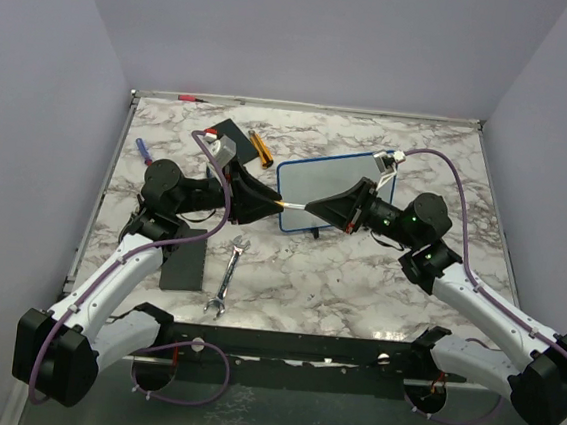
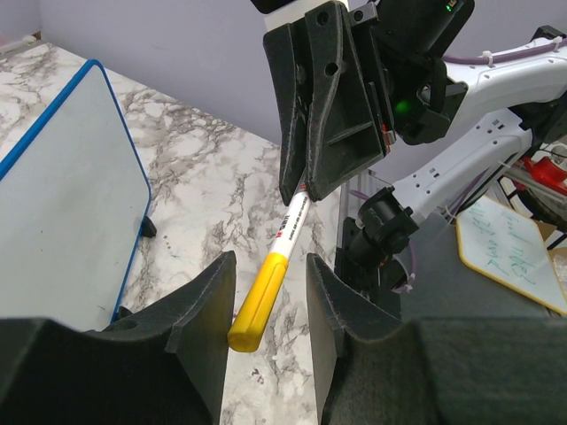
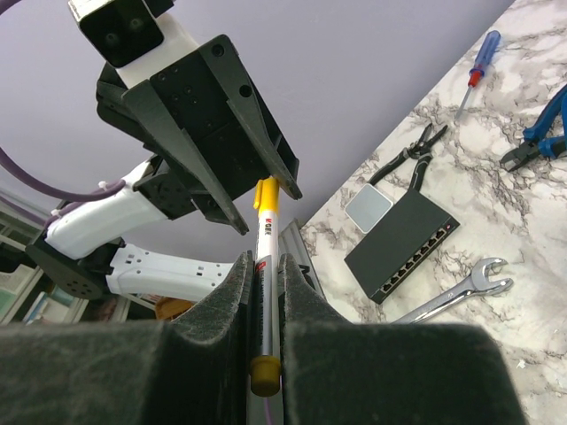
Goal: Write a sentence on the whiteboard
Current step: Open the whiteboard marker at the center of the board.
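The whiteboard (image 1: 331, 185), white with a thin blue frame, stands at the middle of the marble table; its left part shows in the left wrist view (image 2: 66, 177). No sentence shows on its face. My right gripper (image 1: 316, 209) (image 3: 266, 264) is shut on the white barrel of a marker (image 1: 291, 206) (image 3: 267, 232), held in the air in front of the board's left edge. The marker's yellow cap (image 2: 260, 298) lies between the fingers of my left gripper (image 1: 269, 203) (image 2: 270, 297). That gripper is open, with a gap on the right side of the cap.
A wrench (image 1: 227, 277) (image 3: 456, 290) and a black network switch (image 1: 183, 263) (image 3: 403, 241) lie near the left arm. Pliers (image 3: 413, 150), a blue screwdriver (image 1: 144, 147) (image 3: 478, 60), blue cutters (image 3: 540, 140), an orange tool (image 1: 261, 148) and a black pad (image 1: 233, 130) sit further back.
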Available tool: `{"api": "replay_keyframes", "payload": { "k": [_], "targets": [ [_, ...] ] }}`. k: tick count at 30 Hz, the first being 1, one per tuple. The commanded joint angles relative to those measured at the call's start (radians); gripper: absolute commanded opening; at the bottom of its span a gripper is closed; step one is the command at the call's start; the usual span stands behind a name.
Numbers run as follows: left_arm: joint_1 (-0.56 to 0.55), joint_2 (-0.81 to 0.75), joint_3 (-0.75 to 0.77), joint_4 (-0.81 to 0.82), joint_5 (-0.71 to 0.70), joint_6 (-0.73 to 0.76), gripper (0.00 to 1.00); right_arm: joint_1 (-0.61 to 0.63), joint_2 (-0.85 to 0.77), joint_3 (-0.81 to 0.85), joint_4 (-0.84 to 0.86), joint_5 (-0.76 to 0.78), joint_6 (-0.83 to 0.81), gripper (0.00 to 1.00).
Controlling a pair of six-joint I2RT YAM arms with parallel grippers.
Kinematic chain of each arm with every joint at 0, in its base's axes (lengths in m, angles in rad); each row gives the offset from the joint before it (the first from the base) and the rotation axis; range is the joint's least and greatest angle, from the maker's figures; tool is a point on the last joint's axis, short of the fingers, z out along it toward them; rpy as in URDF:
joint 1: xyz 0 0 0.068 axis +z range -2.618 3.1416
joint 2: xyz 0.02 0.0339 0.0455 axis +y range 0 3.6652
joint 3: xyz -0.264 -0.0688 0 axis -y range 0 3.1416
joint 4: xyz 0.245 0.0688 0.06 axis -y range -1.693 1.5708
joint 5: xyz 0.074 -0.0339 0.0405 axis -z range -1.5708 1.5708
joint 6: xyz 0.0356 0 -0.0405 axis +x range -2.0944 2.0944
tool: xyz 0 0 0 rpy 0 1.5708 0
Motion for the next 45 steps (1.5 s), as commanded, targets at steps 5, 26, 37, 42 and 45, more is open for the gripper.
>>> {"api": "replay_keyframes", "payload": {
  "k": [5, 26, 37, 42, 45],
  "targets": [
    [0.001, 0.004, -0.016, 0.021, 0.036, 0.002, 0.39, -0.003, 0.001, 0.022, -0.015, -0.008, 0.008, 0.01],
    [0.001, 0.000, -0.016, 0.018, 0.064, 0.012, 0.00, -0.002, -0.001, 0.018, -0.001, -0.013, 0.018, 0.01],
    [0.000, -0.020, -0.011, 0.017, 0.093, 0.006, 0.00, -0.075, -0.012, -0.007, 0.052, -0.142, 0.074, 0.00],
    [0.001, -0.029, -0.008, 0.017, 0.101, 0.004, 0.00, -0.118, 0.014, -0.017, 0.097, -0.249, 0.125, 0.01],
    [0.001, -0.029, -0.009, 0.017, 0.102, 0.003, 0.00, -0.131, 0.018, -0.024, 0.105, -0.269, 0.134, 0.01]
  ]
}}
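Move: The capped end of the marker, which the right hand holds level, already lies between the left gripper's half-open fingers, about 1 cm ahead of and 1 cm to the right of the left hand point. From the right hand point, the cap lies roughly 7 cm left and 1 cm ahead. Well below the left hand, some 28 cm down, the whiteboard lies about 18 cm ahead and 14 cm right; the wrench is some 30 cm down, 10 cm left and 5 cm back. Hold the left gripper in place at first, then close its half-open fingers to pinch the marker's yellow cap while the right gripper keeps its hold on the barrel. As it closes, ease the left hand back, about 2 cm in all, turning it some 5 degrees clockwise; bring the right hand back about 1 cm and, late on, 1 cm to its right, turning it counter-clockwise. ##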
